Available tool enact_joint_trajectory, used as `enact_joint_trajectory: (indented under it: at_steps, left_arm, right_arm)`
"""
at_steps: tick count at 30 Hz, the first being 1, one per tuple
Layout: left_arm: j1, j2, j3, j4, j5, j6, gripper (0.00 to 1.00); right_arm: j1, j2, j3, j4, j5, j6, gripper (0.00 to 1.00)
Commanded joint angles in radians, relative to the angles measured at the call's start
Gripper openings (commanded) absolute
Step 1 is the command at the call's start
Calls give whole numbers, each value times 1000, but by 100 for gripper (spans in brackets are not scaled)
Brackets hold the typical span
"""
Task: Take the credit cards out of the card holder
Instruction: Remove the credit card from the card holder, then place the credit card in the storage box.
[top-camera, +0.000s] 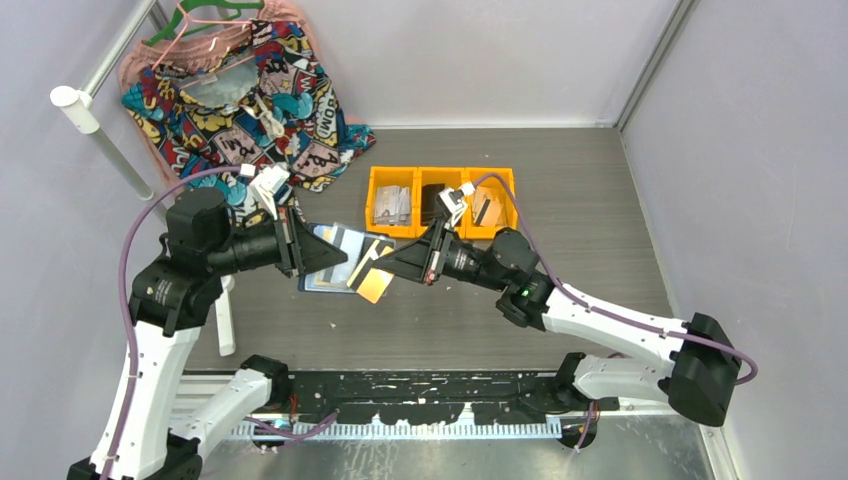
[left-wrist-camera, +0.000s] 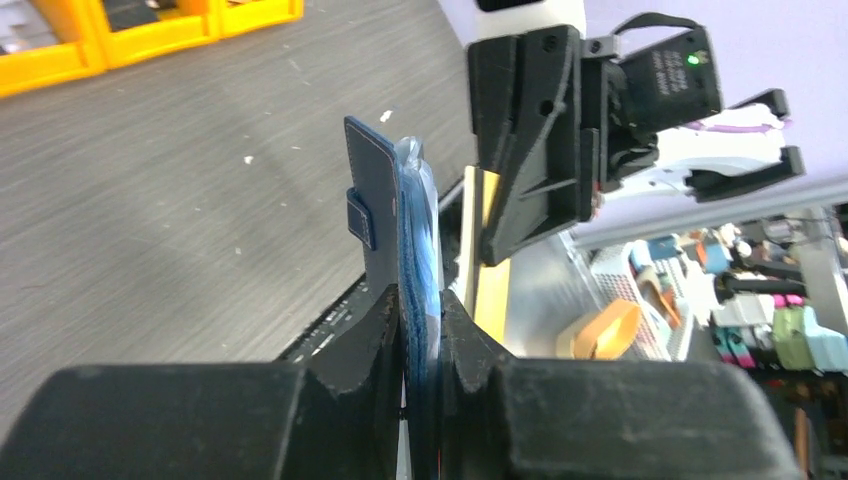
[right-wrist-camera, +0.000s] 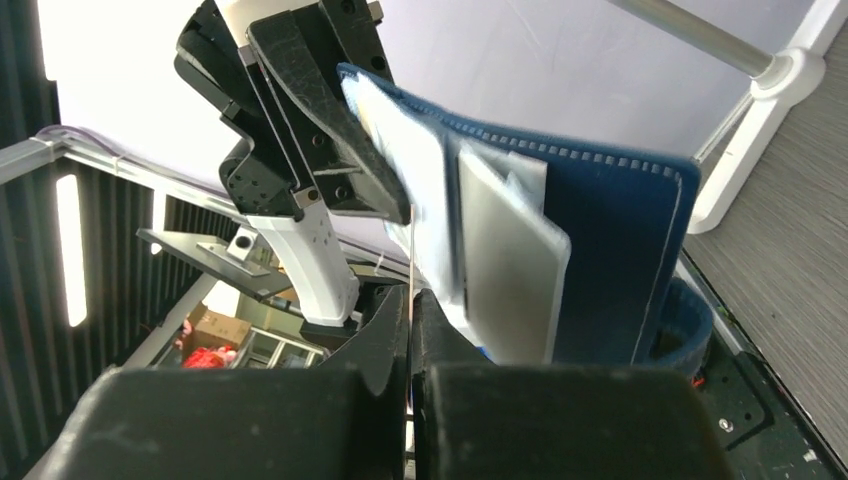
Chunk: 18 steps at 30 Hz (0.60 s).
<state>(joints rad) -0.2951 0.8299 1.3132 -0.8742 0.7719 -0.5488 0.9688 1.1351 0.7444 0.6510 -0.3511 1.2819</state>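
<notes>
The navy card holder (top-camera: 326, 281) hangs open above the table, and my left gripper (top-camera: 338, 260) is shut on its edge. In the left wrist view the card holder (left-wrist-camera: 372, 190) stands edge-on between my left gripper's (left-wrist-camera: 421, 312) jaws. My right gripper (top-camera: 386, 264) is shut on a thin credit card (top-camera: 375, 287), orange in the top view and edge-on in the right wrist view (right-wrist-camera: 411, 262). That card sticks out beside the holder. More pale credit cards (right-wrist-camera: 508, 262) sit in the card holder's (right-wrist-camera: 620, 240) pockets. The two grippers nearly touch.
Three yellow bins (top-camera: 369, 203) with dark and grey items stand just behind the grippers. A patterned garment on a hanger (top-camera: 240, 95) lies at the back left beside a white pole (top-camera: 100, 140). Grey walls close in both sides.
</notes>
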Motion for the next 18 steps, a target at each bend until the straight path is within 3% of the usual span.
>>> enact_joint_trajectory:
  at_steps: [1,5,9,12,15,18]
  left_arm:
    - [-3,-8,47,-24,-134,102,0]
    - [-4,-7,65,-66,-202,205,0]
    - [-4,-6,75,-113,-234,326,0]
    - [-3,-6,75,-153,-257,391,0]
    - [-4,3,77,-199,-241,443,0]
    - [-3,10,89,-233,-197,473,0]
  right_arm:
    - [-21,-84,42,-60,14,-47,1]
    - [-122,-150,95,-266,-20,-106,1]
    - [-335,-172,212,-615,-74,-231,1]
    - [-514,-97,323,-889,-111,-352,1]
    - [-643,33,474,-1207,33,-561,1]
    - [-696,172,613,-1354,208,-728,1]
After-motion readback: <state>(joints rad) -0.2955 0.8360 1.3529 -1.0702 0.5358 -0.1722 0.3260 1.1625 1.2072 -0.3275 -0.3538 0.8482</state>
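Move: Far out from the right hand, which already holds the gold credit card, the yellow tray's right compartment lies about 40 cm ahead, 23 cm to its right and 32 cm below. At the same distance ahead and same depth, the middle compartment is about 11 cm to the right. The card holder, pinched in the left fingers, is some 5 cm to the right hand's left, level with it and slightly lower. From the left hand the right compartment lies roughly 40 cm ahead, 28 cm right and 33 cm down. Carrying the pinched gold card away from the card holder, the right hand sweeps about 19 cm forward and 16 cm right towards the tray's right compartment, starting slowly, then fast. Its fingers stay shut as the wrist swings clockwise and tips down, turning nearly 50 degrees. The left hand keeps its grip on the holder, sinking and drifting left about 4 cm each while rolling some 20 degrees. ##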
